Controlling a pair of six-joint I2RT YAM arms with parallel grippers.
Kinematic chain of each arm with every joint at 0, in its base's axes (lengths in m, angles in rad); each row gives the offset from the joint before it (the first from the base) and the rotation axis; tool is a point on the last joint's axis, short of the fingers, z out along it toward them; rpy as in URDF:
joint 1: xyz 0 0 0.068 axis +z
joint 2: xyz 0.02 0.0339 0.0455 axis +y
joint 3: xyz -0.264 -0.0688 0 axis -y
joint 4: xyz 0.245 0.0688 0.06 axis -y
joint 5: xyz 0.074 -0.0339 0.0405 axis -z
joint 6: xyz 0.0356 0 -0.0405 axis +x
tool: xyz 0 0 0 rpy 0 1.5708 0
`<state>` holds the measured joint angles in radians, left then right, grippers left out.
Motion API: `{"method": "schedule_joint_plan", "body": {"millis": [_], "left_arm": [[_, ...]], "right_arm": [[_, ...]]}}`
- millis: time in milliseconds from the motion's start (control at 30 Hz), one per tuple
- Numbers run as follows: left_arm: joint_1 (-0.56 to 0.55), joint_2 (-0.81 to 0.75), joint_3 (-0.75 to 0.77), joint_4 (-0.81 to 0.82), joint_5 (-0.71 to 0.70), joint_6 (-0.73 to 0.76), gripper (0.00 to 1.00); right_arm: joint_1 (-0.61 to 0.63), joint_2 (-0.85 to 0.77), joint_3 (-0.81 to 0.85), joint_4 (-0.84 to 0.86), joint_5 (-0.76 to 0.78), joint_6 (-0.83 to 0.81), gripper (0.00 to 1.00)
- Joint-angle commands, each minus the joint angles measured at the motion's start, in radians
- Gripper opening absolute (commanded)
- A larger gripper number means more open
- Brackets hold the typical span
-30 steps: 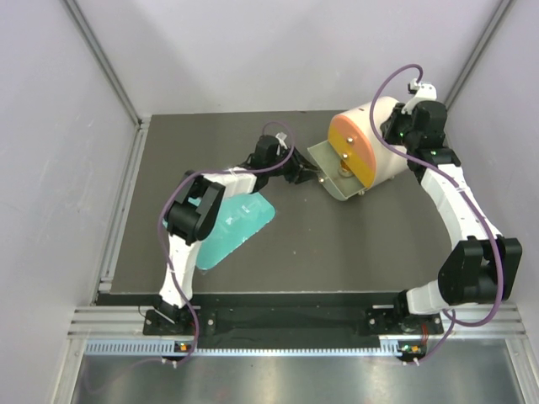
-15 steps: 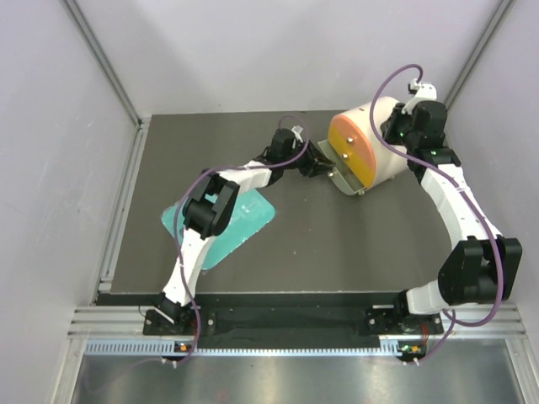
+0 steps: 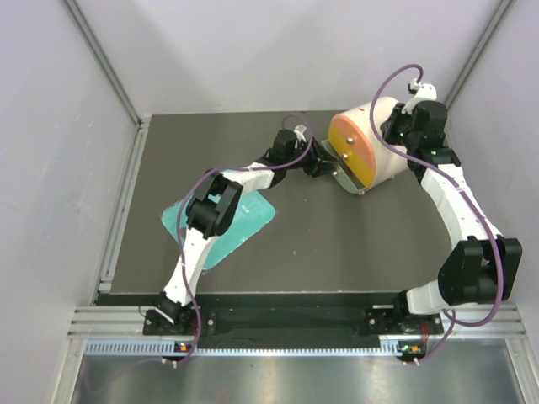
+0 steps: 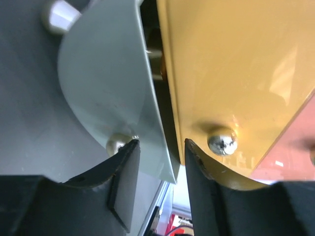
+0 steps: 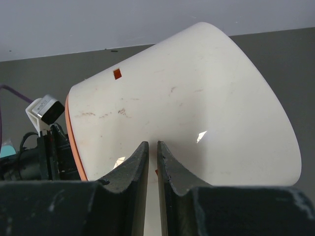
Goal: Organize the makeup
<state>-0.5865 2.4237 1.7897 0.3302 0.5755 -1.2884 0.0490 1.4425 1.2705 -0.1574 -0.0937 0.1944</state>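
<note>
The makeup is mostly out of view. A white drum (image 3: 383,139) with an orange-yellow front (image 3: 352,147) lies on its side at the back right. My left gripper (image 3: 324,164) is at that front. In the left wrist view it (image 4: 161,142) stands open, and the lower corner of a grey drawer panel (image 4: 108,73) hangs in the gap. Its left finger touches a silver knob (image 4: 117,144). The yellow front (image 4: 231,64) is by its right finger. My right gripper (image 3: 394,126) is at the drum's rear, where its jaws (image 5: 152,143) are closed to a thin slit on the drum (image 5: 197,98).
A flat teal tray (image 3: 248,220) lies on the dark table, partly under the left arm. Grey walls close in the back and both sides. A metal rail runs along the table's left edge (image 3: 126,202).
The left arm has reached right toward the drum. The grey drawer that stuck out has gone most of the way in, and the left jaws have widened. The right arm has not moved.
</note>
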Motion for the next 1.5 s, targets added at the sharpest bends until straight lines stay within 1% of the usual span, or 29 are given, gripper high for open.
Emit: {"method": "schedule_joint_plan", "body": {"millis": [0, 133, 200, 333, 367, 400, 467, 600, 767, 900, 1000, 1467], "left_arm": [[-0.003, -0.100, -0.049, 0.101, 0.046, 0.001, 0.47], [0.002, -0.127, -0.099, 0.131, 0.053, -0.009, 0.46], [0.005, -0.147, -0.143, 0.144, 0.044, -0.008, 0.43], [0.013, -0.170, -0.205, 0.153, 0.026, 0.001, 0.30], [0.014, -0.175, -0.217, 0.153, 0.024, 0.004, 0.23], [0.017, -0.178, -0.231, 0.152, 0.017, 0.012, 0.19], [0.020, -0.175, -0.234, 0.133, 0.014, 0.021, 0.15], [0.020, -0.132, -0.201, 0.099, 0.012, 0.026, 0.12], [0.017, -0.084, -0.153, 0.090, 0.000, 0.005, 0.12], [0.008, -0.025, -0.058, 0.041, 0.006, 0.012, 0.12], [0.002, 0.012, -0.015, 0.052, 0.003, -0.017, 0.12], [-0.044, 0.158, 0.217, -0.023, 0.020, -0.046, 0.12]], "right_arm": [[-0.005, 0.044, -0.037, -0.157, -0.023, -0.006, 0.14], [-0.006, 0.042, -0.037, -0.157, -0.026, -0.004, 0.14], [-0.005, 0.044, -0.039, -0.156, -0.026, -0.003, 0.14], [-0.006, 0.044, -0.042, -0.159, -0.026, -0.004, 0.14], [-0.005, 0.047, -0.042, -0.157, -0.026, -0.004, 0.14], [-0.005, 0.045, -0.043, -0.159, -0.026, -0.003, 0.13], [-0.006, 0.047, -0.045, -0.157, -0.028, -0.004, 0.14], [-0.006, 0.045, -0.046, -0.157, -0.028, -0.004, 0.14], [-0.006, 0.047, -0.046, -0.162, -0.029, -0.003, 0.14], [-0.006, 0.044, -0.049, -0.163, -0.029, -0.004, 0.14], [-0.006, 0.044, -0.051, -0.163, -0.029, -0.006, 0.14], [-0.006, 0.038, -0.054, -0.169, -0.028, -0.009, 0.14]]}}
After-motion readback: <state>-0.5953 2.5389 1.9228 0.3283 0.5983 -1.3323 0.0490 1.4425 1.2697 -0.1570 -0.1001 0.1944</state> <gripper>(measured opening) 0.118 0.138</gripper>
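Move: The grey bottom drawer, still slightly open, is right at the left fingers: its nearer knob lies about 1 cm to their right, 1 cm back and 3 cm below. The drawer's other knob is some 9 cm right and 7 cm back, equally low; the yellow drawer's knob sits roughly 3 cm right, 2 cm ahead and 3 cm higher. From the right hand, the nearer grey knob is about 16 cm left, 2 cm back and 18 cm below. The closed left fingertips end up pressing the grey drawer front beside its nearer knob, pushing rightward and slightly forward. To get there the hand first backs off about 4 cm, back and left, sinking a little as the half-open fingers shut, then comes in again some 5 cm to the right and forward. The right hand stays still at the top of the white organizer. ##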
